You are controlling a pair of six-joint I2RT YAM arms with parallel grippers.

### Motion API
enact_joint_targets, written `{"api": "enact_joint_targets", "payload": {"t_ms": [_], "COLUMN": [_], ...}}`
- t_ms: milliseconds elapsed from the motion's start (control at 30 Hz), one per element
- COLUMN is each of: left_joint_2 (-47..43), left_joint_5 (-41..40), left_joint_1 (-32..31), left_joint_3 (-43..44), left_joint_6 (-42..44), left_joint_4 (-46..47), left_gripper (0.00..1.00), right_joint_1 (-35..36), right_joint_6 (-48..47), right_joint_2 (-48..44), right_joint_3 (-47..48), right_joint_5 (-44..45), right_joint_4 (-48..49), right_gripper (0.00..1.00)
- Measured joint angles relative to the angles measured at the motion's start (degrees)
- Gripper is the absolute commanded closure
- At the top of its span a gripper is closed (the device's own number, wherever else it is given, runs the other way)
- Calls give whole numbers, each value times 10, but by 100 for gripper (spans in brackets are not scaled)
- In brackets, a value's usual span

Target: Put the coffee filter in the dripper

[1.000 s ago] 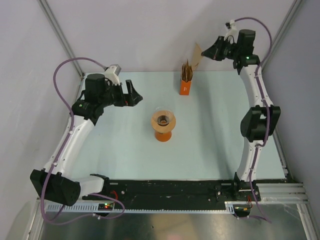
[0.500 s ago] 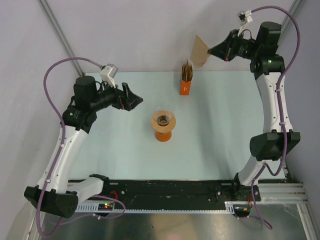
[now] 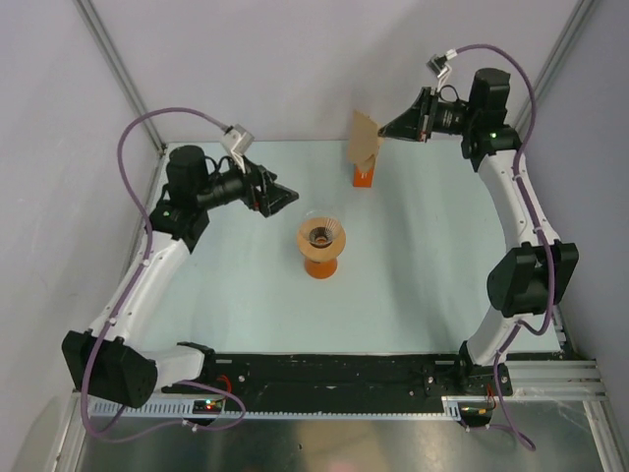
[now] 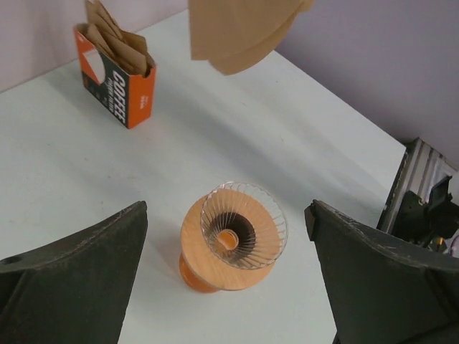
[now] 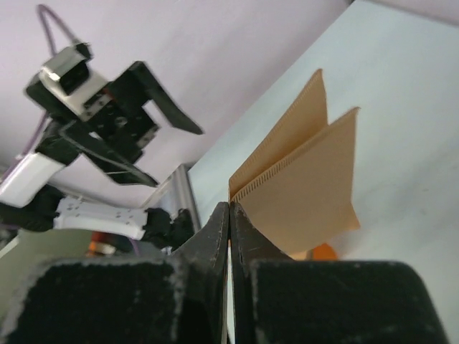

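The coffee filter (image 3: 364,141), a light-brown paper fan, hangs in the air above the back of the table, and my right gripper (image 3: 386,130) is shut on its seam edge. The right wrist view shows the filter (image 5: 305,179) spreading out from the closed fingertips of the right gripper (image 5: 229,208). The clear ribbed dripper (image 3: 321,234) stands mid-table with nothing in it. My left gripper (image 3: 285,197) hovers open to the left of it and behind it. In the left wrist view the dripper (image 4: 242,226) lies between the spread fingers of the left gripper (image 4: 226,212), with the filter (image 4: 237,32) at the top.
The dripper rests on a flat tan disc (image 4: 204,247) over an orange glass beaker (image 3: 319,265). An orange box (image 3: 364,175) holding a bunch of brown papers stands at the back, just under the hanging filter. Walls and metal posts close in the back and sides.
My right gripper has carried the filter left and higher, so it now hangs over the orange box. The left gripper has swung right, closer to the dripper, and stays open.
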Motion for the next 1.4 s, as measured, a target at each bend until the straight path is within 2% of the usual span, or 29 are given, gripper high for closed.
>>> {"api": "enact_joint_targets", "payload": {"t_ms": [300,433,567,767,933,1100,1400], "left_joint_2": [5,-5,-21,-30,-31,-31,-27], "left_joint_5": [71,94,97,96,97,97,92], "left_joint_1": [-6,-7,-11,-34,-62,-81,-92], "left_joint_3": [-108,-163,-225,-278,-284,-284,-284], "left_joint_6": [-9,-71,-161,-288,-344,-367,-375], "left_joint_4": [146,264,424,639,755,813,835], "left_gripper": [1,0,0,0,0,0,0], "right_joint_1": [35,59,83,114,143,162,177], "right_joint_6": [220,329,393,406,389,366,352], "right_joint_2": [-56,-94,-129,-155,-158,-165,-178], "right_joint_3": [-119,-134,-135,-122,-107,-103,-102], "right_joint_5": [-85,-104,-110,-110,-100,-93,-84], "right_joint_4": [224,342,408,408,369,334,316], "right_gripper": [100,100,100,100,100,100,100]}}
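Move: The coffee filter sticks out from the shut right fingertips, its middle about 20 cm to the left hand's right, 10 cm ahead and 3 cm higher. From that left hand, the dripper on its carafe is some 9 cm to the right, level fore and aft, 20 cm down. From the right hand, the open left gripper is about 25 cm left, 10 cm back and 6 cm lower; the dripper 16 cm left, 10 cm back, 26 cm below; the filter box 21 cm ahead, 4 cm left, 33 cm below. The right hand keeps its pinch on the filter's edge and carries it about 20 cm back, rising some 12 cm and easing left, towards the left gripper, while turning counter-clockwise. The left hand, still wide open, first dips a little, then draws back about 10 cm, rising and shifting right, as its fingers tilt up roughly 30 degrees towards the filter and swing clockwise. ##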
